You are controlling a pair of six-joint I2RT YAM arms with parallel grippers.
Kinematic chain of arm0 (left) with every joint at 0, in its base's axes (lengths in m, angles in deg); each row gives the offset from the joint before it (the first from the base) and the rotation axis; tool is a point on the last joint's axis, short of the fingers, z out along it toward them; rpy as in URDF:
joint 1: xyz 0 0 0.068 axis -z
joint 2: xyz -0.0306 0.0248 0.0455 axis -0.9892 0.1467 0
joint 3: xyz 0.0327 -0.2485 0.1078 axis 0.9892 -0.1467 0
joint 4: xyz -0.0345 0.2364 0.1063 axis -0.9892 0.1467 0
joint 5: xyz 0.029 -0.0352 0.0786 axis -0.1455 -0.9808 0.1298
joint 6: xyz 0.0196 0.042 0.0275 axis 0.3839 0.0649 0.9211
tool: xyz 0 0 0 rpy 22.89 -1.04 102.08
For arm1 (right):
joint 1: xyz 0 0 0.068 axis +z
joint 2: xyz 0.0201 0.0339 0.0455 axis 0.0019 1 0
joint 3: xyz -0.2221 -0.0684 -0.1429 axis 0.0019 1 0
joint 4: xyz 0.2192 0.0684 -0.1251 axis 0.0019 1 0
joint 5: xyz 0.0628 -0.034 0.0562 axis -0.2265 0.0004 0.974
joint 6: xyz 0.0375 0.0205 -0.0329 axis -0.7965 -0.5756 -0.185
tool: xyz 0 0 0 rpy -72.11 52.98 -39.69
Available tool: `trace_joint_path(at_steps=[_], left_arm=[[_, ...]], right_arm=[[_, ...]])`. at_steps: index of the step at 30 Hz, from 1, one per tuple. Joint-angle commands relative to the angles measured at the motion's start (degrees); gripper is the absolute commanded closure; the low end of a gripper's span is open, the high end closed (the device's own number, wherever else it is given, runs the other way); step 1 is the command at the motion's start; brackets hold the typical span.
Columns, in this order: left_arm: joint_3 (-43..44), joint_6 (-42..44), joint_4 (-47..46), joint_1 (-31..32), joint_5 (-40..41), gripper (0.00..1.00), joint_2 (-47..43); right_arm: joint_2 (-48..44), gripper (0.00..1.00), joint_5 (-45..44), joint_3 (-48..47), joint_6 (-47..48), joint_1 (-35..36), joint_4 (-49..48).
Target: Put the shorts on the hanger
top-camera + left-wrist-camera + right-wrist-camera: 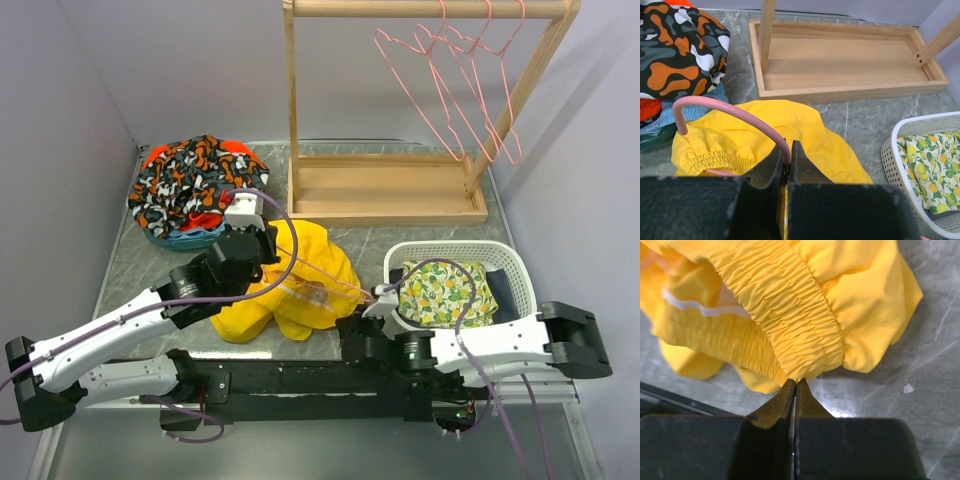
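Note:
The yellow shorts (300, 285) lie crumpled on the grey table between the two arms. The pink hanger (322, 274) lies slanted across them. My left gripper (268, 240) is at their back left edge. In the left wrist view it (788, 159) is shut on the hanger's curved hook (735, 114), with the shorts (810, 130) beneath. My right gripper (352, 308) is at the shorts' right edge. The right wrist view has its jaws (796, 384) shut, pinching the edge of the gathered elastic waistband (790, 325). A pale drawstring (695, 307) shows inside the waist opening.
A wooden rack (385, 190) stands at the back with more pink hangers (450, 80) on its rail. A black, orange and white patterned garment (185, 185) is heaped at the back left. A white basket (505, 258) at the right holds a lemon-print cloth (445, 292).

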Motion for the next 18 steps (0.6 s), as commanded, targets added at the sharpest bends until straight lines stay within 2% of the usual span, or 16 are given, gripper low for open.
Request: trace_joint_path(at_steps=[1,11,18], left_arm=[[1.12,0.63,-3.04,0.08,2.82,0.99,-1.96],[-1.69,0.11,-5.59,0.08,6.86,0.99,-4.85],[-3.89,0.19,-8.05,0.08,8.71,0.99,-6.35]], right_arm=[[-6.54,1.00,-4.49,-0.21,0.48,-0.48,5.21],[-26.57,1.00,-2.91,-4.16,6.02,-1.10,19.00],[-30.72,1.00,-2.74,-12.23,9.62,-1.09,27.45]])
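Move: The right hand pinches the near right part of the shorts' waistband. The hanger's right end is about 3 cm ahead of it, 5 cm to its right and 10 cm higher, the white basket's middle some 10 cm ahead, 26 cm to the right and 3 cm lower. The shorts' middle lies about 2 cm back, 2 cm right and 24 cm below the left hand, which holds the hanger by its neck; from there the hanger's right end is 9 cm back, 19 cm right and 11 cm lower. Up and to the right, the right hand hauls its pinched edge of the waistband some 10 cm higher and 5 cm outward, towards the hanger's right end, rolling about 10 degrees with its left side rising and its fingers staying shut. The left hand keeps its grip on the hanger and draws it about 3 cm to the left and slightly up, tilting a little. ##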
